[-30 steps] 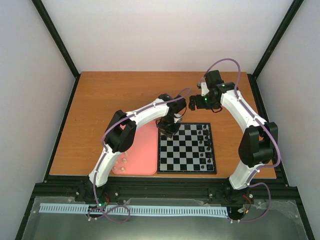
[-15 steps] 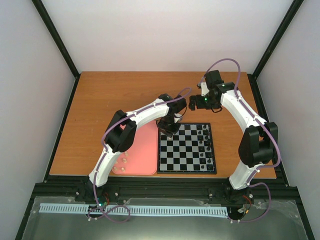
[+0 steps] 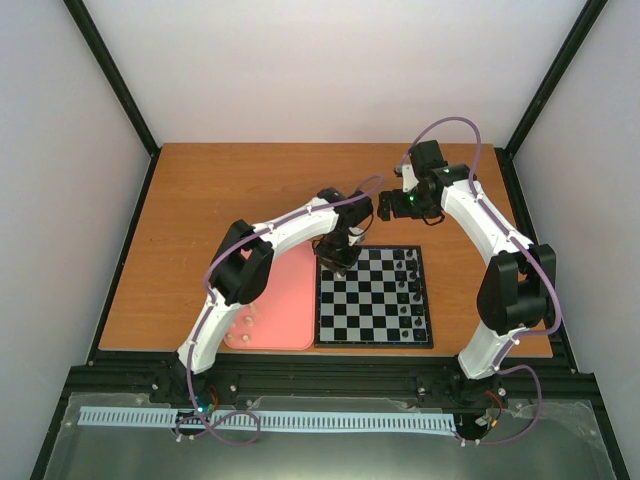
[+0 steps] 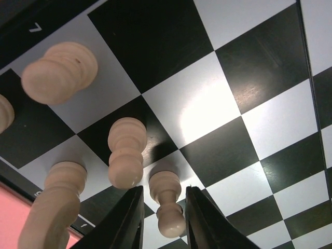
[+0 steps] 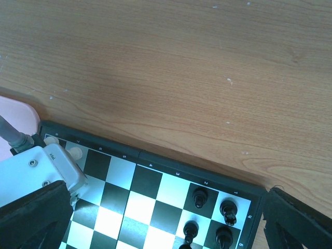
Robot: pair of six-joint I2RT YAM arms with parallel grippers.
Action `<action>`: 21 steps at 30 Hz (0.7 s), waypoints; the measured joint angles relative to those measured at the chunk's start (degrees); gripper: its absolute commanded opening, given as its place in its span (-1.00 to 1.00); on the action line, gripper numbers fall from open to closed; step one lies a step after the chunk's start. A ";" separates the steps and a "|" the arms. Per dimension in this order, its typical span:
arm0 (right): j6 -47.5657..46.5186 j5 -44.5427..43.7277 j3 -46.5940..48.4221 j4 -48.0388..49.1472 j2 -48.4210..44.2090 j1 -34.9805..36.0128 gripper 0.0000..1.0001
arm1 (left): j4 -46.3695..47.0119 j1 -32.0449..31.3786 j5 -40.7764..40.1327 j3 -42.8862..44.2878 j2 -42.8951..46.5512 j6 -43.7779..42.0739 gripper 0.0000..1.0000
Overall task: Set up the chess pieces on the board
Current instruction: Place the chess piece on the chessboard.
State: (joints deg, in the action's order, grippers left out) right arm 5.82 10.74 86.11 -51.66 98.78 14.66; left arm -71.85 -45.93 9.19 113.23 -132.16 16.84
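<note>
The board (image 3: 372, 345) lies at the table's near right. My left gripper (image 3: 338, 258) hangs low over its far-left corner. In the left wrist view its fingers (image 4: 127, 218) stand slightly apart around a cream pawn (image 4: 167, 205) that stands on the board (image 4: 207, 109). A narrow gap shows on the left side of the pawn. Four more cream chess pieces (image 4: 126, 153) stand beside it. My right gripper (image 3: 385, 207) hovers beyond the board's far edge, open wide and empty (image 5: 163, 218).
Black pieces (image 3: 405, 285) fill the board's right columns and show in the right wrist view (image 5: 199, 197). A pink tray (image 3: 285, 300) lies left of the board with a few cream pieces (image 3: 245, 325) at its near end. Bare wood lies beyond the board.
</note>
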 measured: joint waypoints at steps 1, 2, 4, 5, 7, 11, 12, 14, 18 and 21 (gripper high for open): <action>0.00 0.00 0.00 0.00 0.00 0.00 1.00 | 0.00 0.00 0.02 0.00 0.00 0.00 -0.41; 0.00 -0.02 0.00 0.00 0.00 0.00 1.00 | 0.00 0.00 0.00 0.00 0.00 -0.11 -0.37; 0.00 0.00 0.00 0.00 0.00 0.00 1.00 | 0.00 0.00 0.07 -0.02 0.00 -0.20 -0.32; 0.00 0.00 0.00 0.00 0.00 0.00 1.00 | -0.02 0.00 0.07 -0.02 0.00 -0.24 -0.31; 0.00 -0.02 0.00 0.00 0.00 0.00 1.00 | -0.02 0.00 0.33 -0.02 0.09 -0.31 -0.29; 0.00 -0.04 0.00 0.00 0.00 0.00 1.00 | -0.02 0.00 0.83 -0.04 0.87 -0.50 -0.25; 0.00 -0.07 0.00 0.00 0.02 0.00 1.00 | -0.04 0.00 1.01 -0.04 1.36 -0.59 -0.23; 0.00 -0.33 0.00 0.00 0.00 0.00 1.00 | -0.04 0.00 1.36 -0.07 2.51 -0.66 -0.19; 0.02 -1.05 0.02 -0.02 0.00 -0.68 1.00 | 0.00 0.00 1.86 -0.81 6.19 -0.96 -0.09; 0.31 -1.86 0.02 -0.02 0.00 -2.51 1.00 | 0.02 0.00 2.23 -1.18 9.70 -1.38 0.15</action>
State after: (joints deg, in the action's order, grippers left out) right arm 6.13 8.88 86.13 -51.68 98.78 12.14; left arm -71.83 -45.93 11.42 112.05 -122.45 15.46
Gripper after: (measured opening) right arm 0.999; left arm 0.477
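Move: The light piece just set down stands between the left hand's slightly open fingertips, its middle about 1 cm below the hand point. The next light piece stands about 3 cm ahead of it; another is about 3 cm ahead and 3 cm to its left, beside the board's edge. The pink tray's middle is roughly 16 cm to the left and 5 cm back. From the right hand, the just-placed piece lies about 15 cm left, 11 cm back and 13 cm below. The left hand stays over the just-placed piece while its fingers, already parting, spread on from about a quarter to half open, then it rises nearly straight up some 7 cm, faster and faster, clearing the piece as the fingertips swing about 10 degrees to the right and forward. Late on, the empty, wide-open right hand starts off to the right, about 2.5 cm at an unchanged height, away from the left hand's corner of the board. ##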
